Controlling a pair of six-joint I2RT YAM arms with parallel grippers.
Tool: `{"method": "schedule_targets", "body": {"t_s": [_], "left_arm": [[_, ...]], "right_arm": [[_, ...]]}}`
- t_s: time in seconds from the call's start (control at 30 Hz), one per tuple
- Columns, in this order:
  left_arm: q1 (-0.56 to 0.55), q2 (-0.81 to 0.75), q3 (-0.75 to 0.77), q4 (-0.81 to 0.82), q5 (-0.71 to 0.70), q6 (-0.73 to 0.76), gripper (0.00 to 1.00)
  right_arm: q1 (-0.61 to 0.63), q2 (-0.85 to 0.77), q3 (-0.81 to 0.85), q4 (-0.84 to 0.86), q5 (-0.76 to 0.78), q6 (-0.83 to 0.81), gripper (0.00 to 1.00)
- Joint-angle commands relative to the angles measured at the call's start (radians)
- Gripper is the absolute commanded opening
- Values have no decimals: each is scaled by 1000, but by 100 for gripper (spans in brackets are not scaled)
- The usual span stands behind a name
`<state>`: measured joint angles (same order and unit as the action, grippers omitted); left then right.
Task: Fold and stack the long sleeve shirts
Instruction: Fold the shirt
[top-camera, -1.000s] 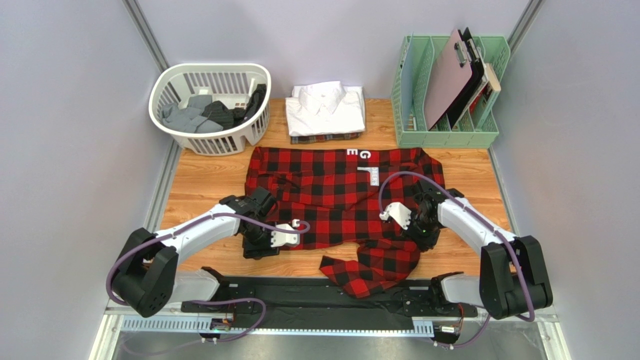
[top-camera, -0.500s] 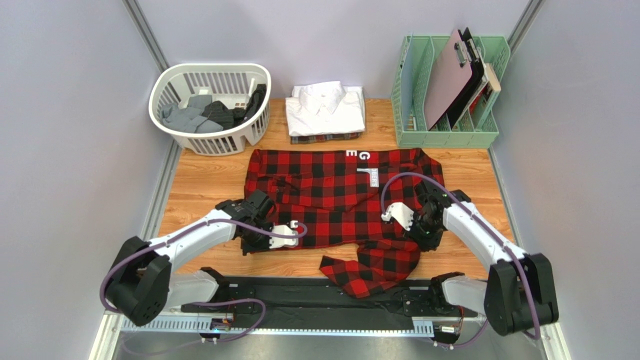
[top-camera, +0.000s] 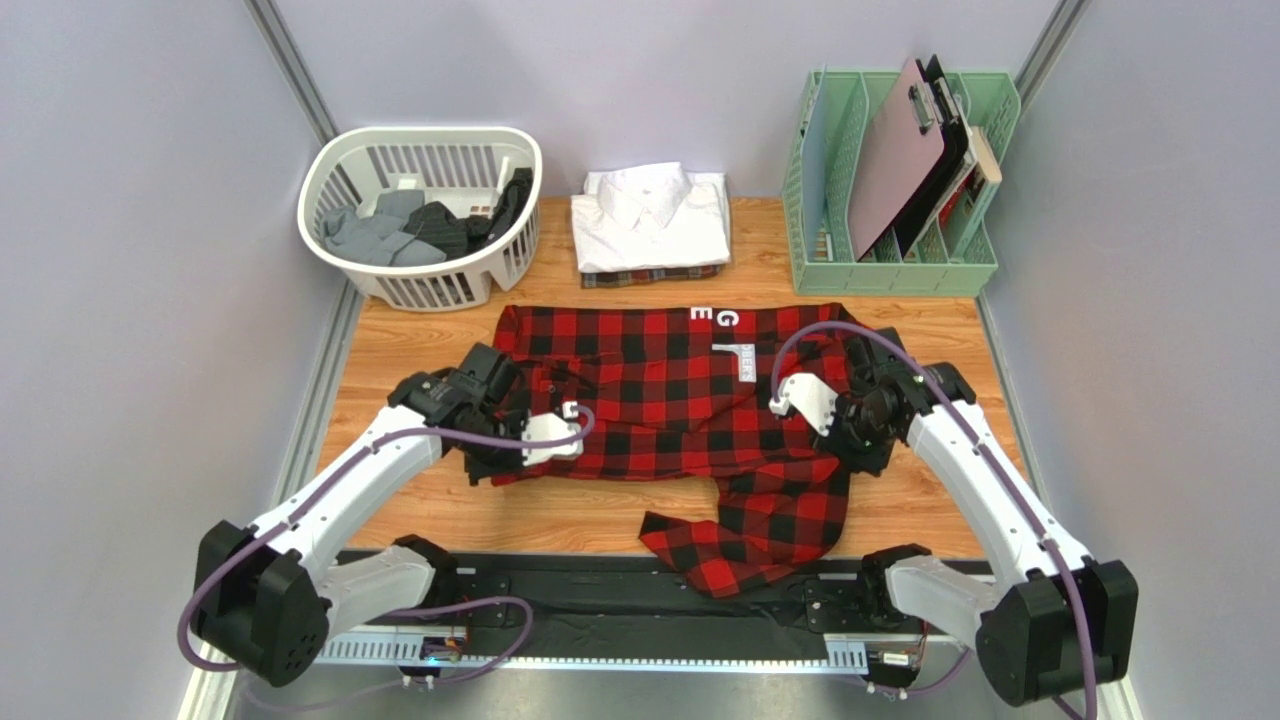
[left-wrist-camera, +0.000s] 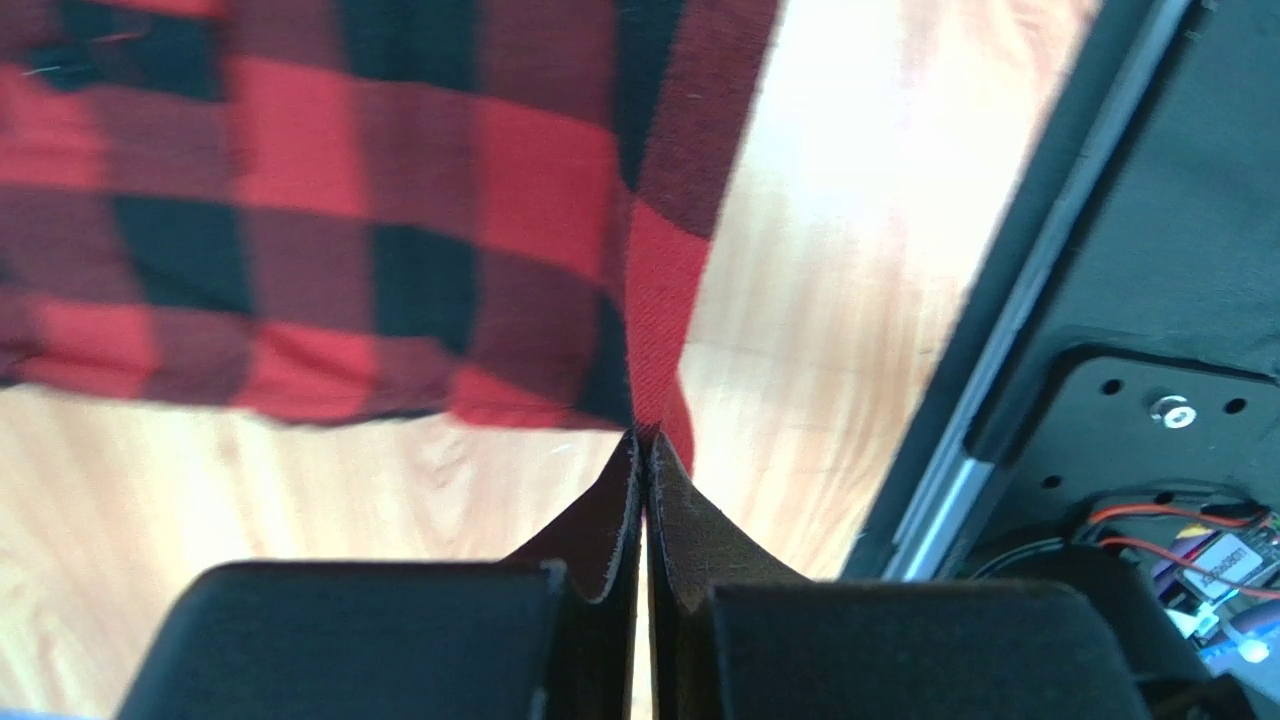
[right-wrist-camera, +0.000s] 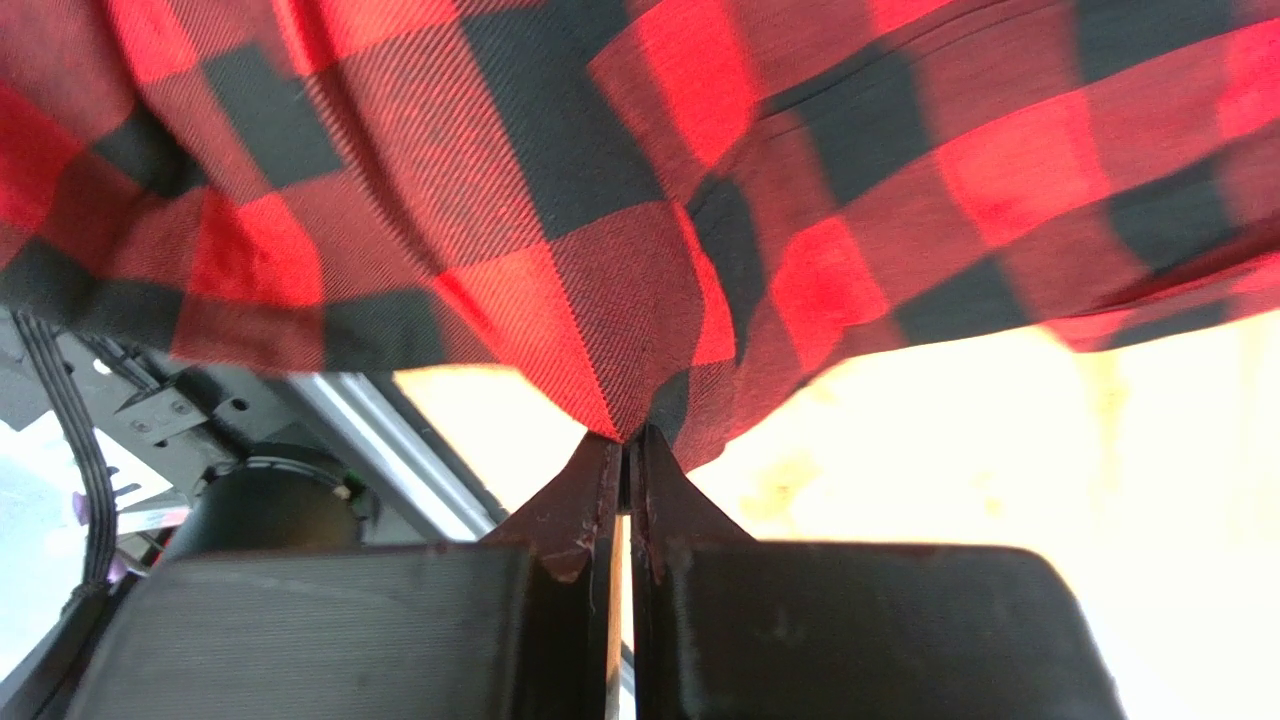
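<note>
The red-and-black checked flannel shirt (top-camera: 661, 390) lies spread in the middle of the table, and one sleeve (top-camera: 744, 533) trails toward the near edge. My left gripper (top-camera: 504, 455) is shut on the shirt's lower left hem; in the left wrist view the fingertips (left-wrist-camera: 643, 438) pinch a fold of the checked cloth (left-wrist-camera: 376, 195), lifted off the wood. My right gripper (top-camera: 845, 446) is shut on the shoulder by the trailing sleeve, its fingertips (right-wrist-camera: 624, 438) pinching the cloth (right-wrist-camera: 601, 180). A folded white shirt (top-camera: 654, 215) rests on a dark plaid one (top-camera: 646, 276) at the back.
A white laundry basket (top-camera: 421, 282) with grey and dark clothes stands at the back left. At the back right a green file rack (top-camera: 902, 278) holds clipboards. A black rail (top-camera: 601, 585) runs along the near edge. Grey walls close both sides.
The left gripper closed on the hem. Both grippers then moved away from the near edge, lifting the shirt's near side with them.
</note>
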<state>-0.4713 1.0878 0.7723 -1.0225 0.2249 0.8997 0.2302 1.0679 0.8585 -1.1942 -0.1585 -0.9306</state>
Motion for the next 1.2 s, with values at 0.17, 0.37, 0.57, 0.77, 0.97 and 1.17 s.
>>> {"method": "schedule_targets", "body": {"t_s": [0.17, 0.37, 0.57, 0.77, 0.97, 1.17], "left_arm": [[115, 233, 273, 38, -15, 62, 0], [164, 412, 413, 78, -65, 114, 0], [209, 549, 524, 82, -67, 136, 0], [217, 630, 573, 87, -61, 133, 0], [218, 664, 552, 99, -59, 137, 0], [218, 690, 541, 117, -59, 120, 0]], "right_arm": [[-22, 222, 249, 21, 19, -43, 0], [-45, 388, 362, 84, 37, -62, 0], [-87, 522, 482, 108, 51, -82, 0], [-97, 604, 550, 100, 43, -85, 0], [-95, 656, 551, 88, 33, -68, 0], [-86, 658, 487, 116, 22, -53, 0]]}}
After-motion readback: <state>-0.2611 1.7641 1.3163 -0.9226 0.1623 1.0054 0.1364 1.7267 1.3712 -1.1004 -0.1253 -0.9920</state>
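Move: My hands each still pinch the shirt's near edge, a few centimetres off the table. From my left hand the shirt's far-left corner lies about 25 cm straight ahead and 7 below; the laundry basket is some 38 ahead and 14 left. From my right hand the far-right corner is about 24 ahead, 2 right and 9 below; the loose sleeve trails 8 cm back and 16 left. I carry the pinched edge forward with both hands together, over the shirt's body towards its far corners, my left about 17 cm and my right nearly as far. Both arc up a couple of centimetres, then sink to slightly under their starting height and slow to a stop; my fingers stay shut and my left hand turns slightly counter-clockwise. ##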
